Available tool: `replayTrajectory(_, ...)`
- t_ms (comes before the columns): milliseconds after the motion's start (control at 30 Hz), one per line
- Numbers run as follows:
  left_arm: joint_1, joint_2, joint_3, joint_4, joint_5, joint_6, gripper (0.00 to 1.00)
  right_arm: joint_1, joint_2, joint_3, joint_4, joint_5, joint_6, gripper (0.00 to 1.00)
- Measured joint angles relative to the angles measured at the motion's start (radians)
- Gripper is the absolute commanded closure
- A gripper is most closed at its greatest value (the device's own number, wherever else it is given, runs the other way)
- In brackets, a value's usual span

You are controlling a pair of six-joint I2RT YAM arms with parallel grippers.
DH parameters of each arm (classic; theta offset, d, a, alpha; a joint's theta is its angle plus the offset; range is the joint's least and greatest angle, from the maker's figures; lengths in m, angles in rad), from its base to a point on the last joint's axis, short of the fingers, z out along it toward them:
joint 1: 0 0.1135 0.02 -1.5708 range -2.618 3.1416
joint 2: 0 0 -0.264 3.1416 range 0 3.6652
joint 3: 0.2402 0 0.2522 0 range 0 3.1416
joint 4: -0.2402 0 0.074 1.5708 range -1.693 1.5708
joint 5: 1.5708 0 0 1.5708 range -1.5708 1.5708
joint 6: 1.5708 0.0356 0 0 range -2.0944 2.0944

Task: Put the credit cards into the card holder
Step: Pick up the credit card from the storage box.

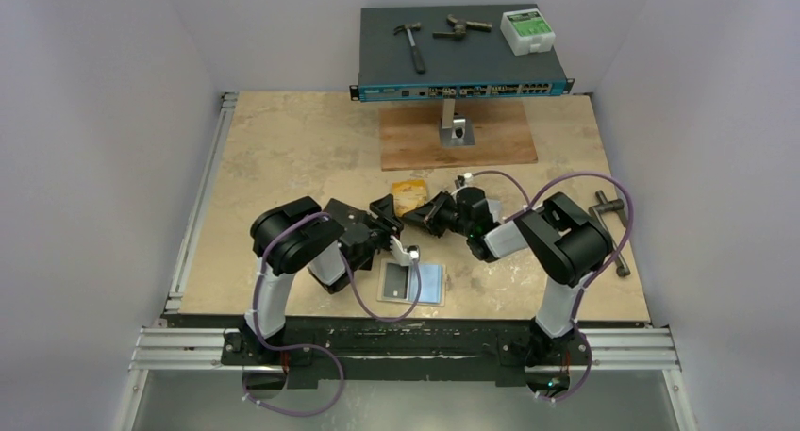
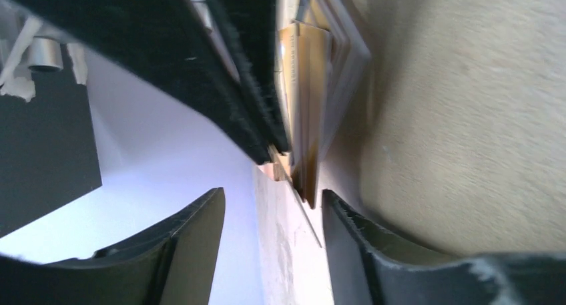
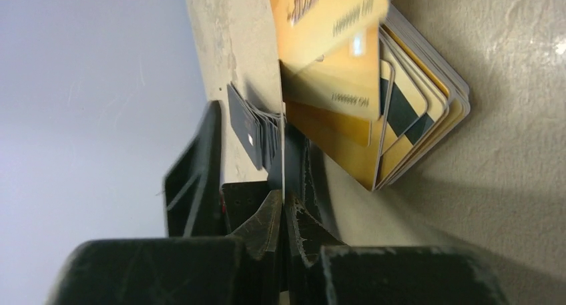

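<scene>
A stack of orange-gold credit cards [image 3: 394, 98] lies fanned on the table; in the top view it shows just beyond both grippers [image 1: 409, 190]. Several blue-grey cards [image 3: 250, 128] lie fanned beside it. My right gripper [image 3: 284, 195] is shut on one thin card seen edge-on. My left gripper [image 2: 272, 195] is open, and that card's thin edge [image 2: 304, 215] stands between its fingers, nearer the right one. In the top view the two grippers [image 1: 389, 214] [image 1: 426, 214] meet tip to tip. The card holder [image 1: 412, 282] lies open near the front edge, showing its grey and light-blue pockets.
A wooden board [image 1: 458, 139] with a metal stand holds a network switch [image 1: 462, 49] at the back, with a hammer and small items on top. A T-handle tool [image 1: 611, 214] lies at the right edge, beside the right arm's elbow.
</scene>
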Motion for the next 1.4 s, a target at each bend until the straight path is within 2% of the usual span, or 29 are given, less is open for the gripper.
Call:
replayTrajectory(133,0.001,-0.009,-0.011,0.022,-0.003,-0.002,0.29,0.000,-0.020,-0.016,0.000,0.000,-0.001,1.00)
replayTrajectory(300,0.002,-0.074,-0.069,0.001,-0.006,-0.026,0.22,0.000,-0.050,-0.018,-0.010,-0.002,-0.013,1.00)
replayTrajectory(400,0.008,-0.161,-0.096,-0.098,-0.007,-0.052,0.10,0.000,-0.065,-0.018,-0.024,-0.002,-0.024,1.00)
replayTrajectory(500,0.029,-0.304,-0.097,-0.264,-0.008,-0.104,0.06,0.000,-0.076,-0.018,-0.037,-0.002,-0.033,1.00)
replayTrajectory(633,0.064,-0.526,-0.065,-0.534,0.011,-0.191,0.01,0.000,-0.115,-0.018,-0.076,-0.003,-0.059,1.00)
replayTrajectory(700,0.083,-0.626,-0.020,-0.710,0.042,-0.245,0.00,0.000,-0.148,-0.018,-0.111,-0.003,-0.083,1.00)
replayTrajectory(800,0.134,-0.741,0.123,-1.055,0.119,-0.360,0.00,0.000,-0.220,-0.016,-0.185,-0.007,-0.138,1.00)
replayTrajectory(900,0.225,-0.763,0.333,-1.400,0.259,-0.487,0.00,0.000,-0.291,0.009,-0.290,-0.013,-0.224,1.00)
replayTrajectory(1067,0.333,-0.774,0.560,-1.838,0.483,-0.609,0.00,0.000,-0.388,0.095,-0.493,-0.059,-0.422,1.00)
replayTrajectory(1200,0.336,-0.777,0.689,-2.134,0.671,-0.655,0.00,0.011,-0.452,0.158,-0.649,-0.134,-0.604,1.00)
replayTrajectory(1300,0.337,-0.780,0.757,-2.293,0.800,-0.661,0.00,0.039,-0.511,0.189,-0.766,-0.177,-0.726,1.00)
replayTrajectory(1400,0.338,-0.781,0.795,-2.417,0.912,-0.657,0.06,0.092,-0.560,0.235,-0.892,-0.215,-0.842,1.00)
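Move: The right hand already pinches one yellow card. The card holder lies open about 14 cm back from it, barely 1 cm left and some 5 cm below. The yellow card pack is roughly 5 cm ahead and 2 cm left; the loose black card is about 7 cm back and 14 cm left. From the left hand, its fingers already parted beside the pack, that pack is some 4 cm ahead and 5 cm right, and the holder 15 cm back and 6 cm right. Keeping its pinch on the yellow card, the right hand lifts it clear of the pack, slowly up and then back as well, about 12 cm up and 9 cm back, fingers rising and swinging counter-clockwise. The left hand opens fully and leaves the pack, first edging left, then up and finally back (roughly 18 cm up), tipping about 80 degrees to point down. ##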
